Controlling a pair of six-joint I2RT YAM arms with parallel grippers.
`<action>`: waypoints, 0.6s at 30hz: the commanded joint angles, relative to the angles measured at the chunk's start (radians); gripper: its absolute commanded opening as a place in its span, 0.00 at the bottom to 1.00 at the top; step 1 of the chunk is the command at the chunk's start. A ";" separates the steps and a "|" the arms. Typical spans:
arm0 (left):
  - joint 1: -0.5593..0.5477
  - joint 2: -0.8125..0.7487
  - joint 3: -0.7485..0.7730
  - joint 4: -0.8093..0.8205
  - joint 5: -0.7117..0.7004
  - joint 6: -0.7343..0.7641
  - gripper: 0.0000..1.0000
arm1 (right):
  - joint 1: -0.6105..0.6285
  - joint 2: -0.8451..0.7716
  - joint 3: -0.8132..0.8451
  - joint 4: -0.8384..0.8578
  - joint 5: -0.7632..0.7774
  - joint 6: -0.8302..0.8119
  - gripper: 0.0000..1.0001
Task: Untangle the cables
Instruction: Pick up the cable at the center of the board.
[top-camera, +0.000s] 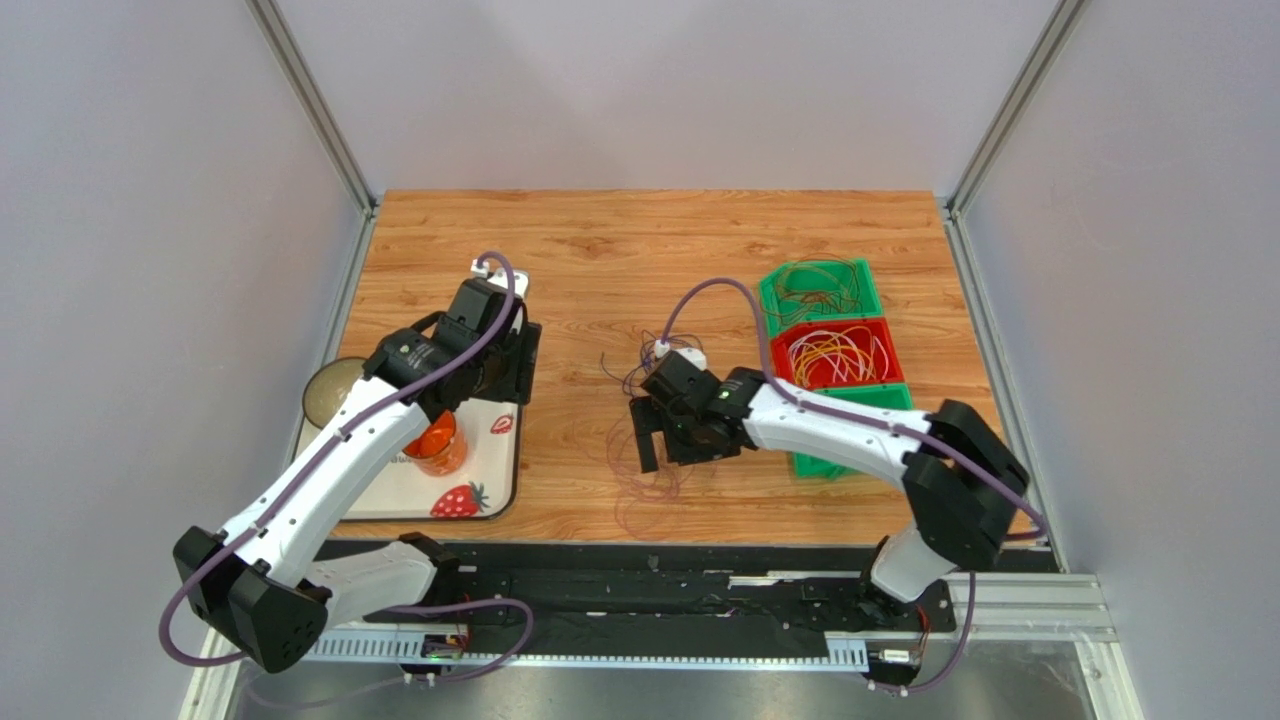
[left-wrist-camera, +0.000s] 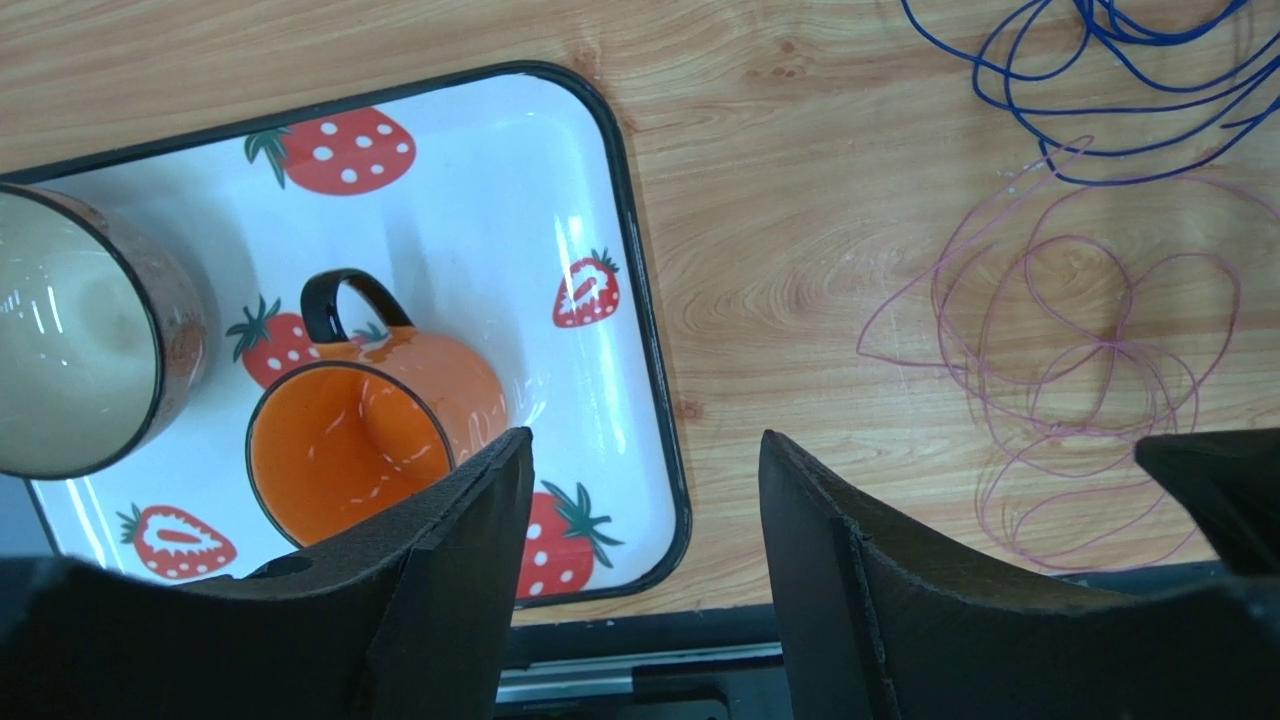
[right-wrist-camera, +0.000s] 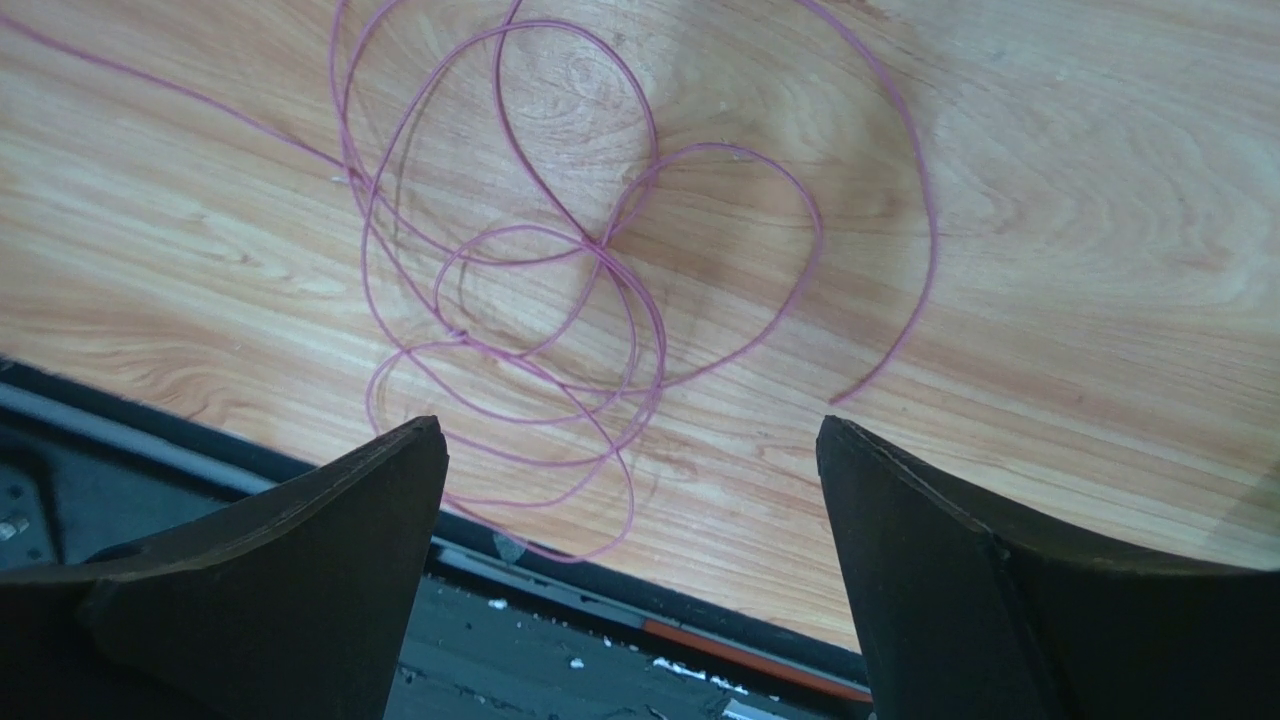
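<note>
A loose coil of purple cables (right-wrist-camera: 601, 270) lies on the wooden table close to its front edge, also seen in the left wrist view (left-wrist-camera: 1082, 345) with dark blue cables (left-wrist-camera: 1112, 75) just beyond. My right gripper (right-wrist-camera: 631, 428) hangs above the purple coil (top-camera: 643, 488), open, nothing between its fingers. In the top view the right gripper (top-camera: 657, 435) is at mid-table. More cables fill the red bin (top-camera: 837, 356) and the green bin (top-camera: 819, 293). My left gripper (left-wrist-camera: 646, 450) is open and empty, over the right edge of the tray (top-camera: 511, 353).
A white strawberry-print tray (left-wrist-camera: 601, 180) at the left holds an orange mug (left-wrist-camera: 361, 435) and a brown cup (left-wrist-camera: 75, 360). Green and red bins sit at the right. A black rail (top-camera: 676, 578) runs along the table's front edge.
</note>
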 joint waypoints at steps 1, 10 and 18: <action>0.005 -0.013 -0.019 0.037 0.008 0.010 0.65 | 0.043 0.110 0.100 -0.069 0.080 0.041 0.99; 0.005 -0.055 -0.037 0.055 0.022 0.010 0.64 | 0.085 0.271 0.212 -0.026 0.069 0.018 0.97; 0.005 -0.056 -0.039 0.055 0.022 0.012 0.64 | 0.094 0.345 0.256 -0.039 0.095 -0.002 0.93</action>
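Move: The pink cable lies loosely coiled just below the right hand; the middle of the coil is about 7 cm down, roughly 3 cm to its left and 2 cm ahead. The blue cable's bundle lies some 14 cm farther out than the pink coil, and the nearer green bin stands about 20 cm to the right hand's right and 8 cm ahead. From the left hand the pink coil is about 17 cm to the right, 3 cm back and 20 cm below. The right hand, its fingers already wide open, sinks about 4 cm while sliding some 4 cm left over the pink coil, dropping mostly at first and then travelling more sideways as the descent eases. Its left side dips nearly 10 degrees so that the fingers point more squarely down, and the jaws stay spread over the loops, with no touch on the cable to be seen. ##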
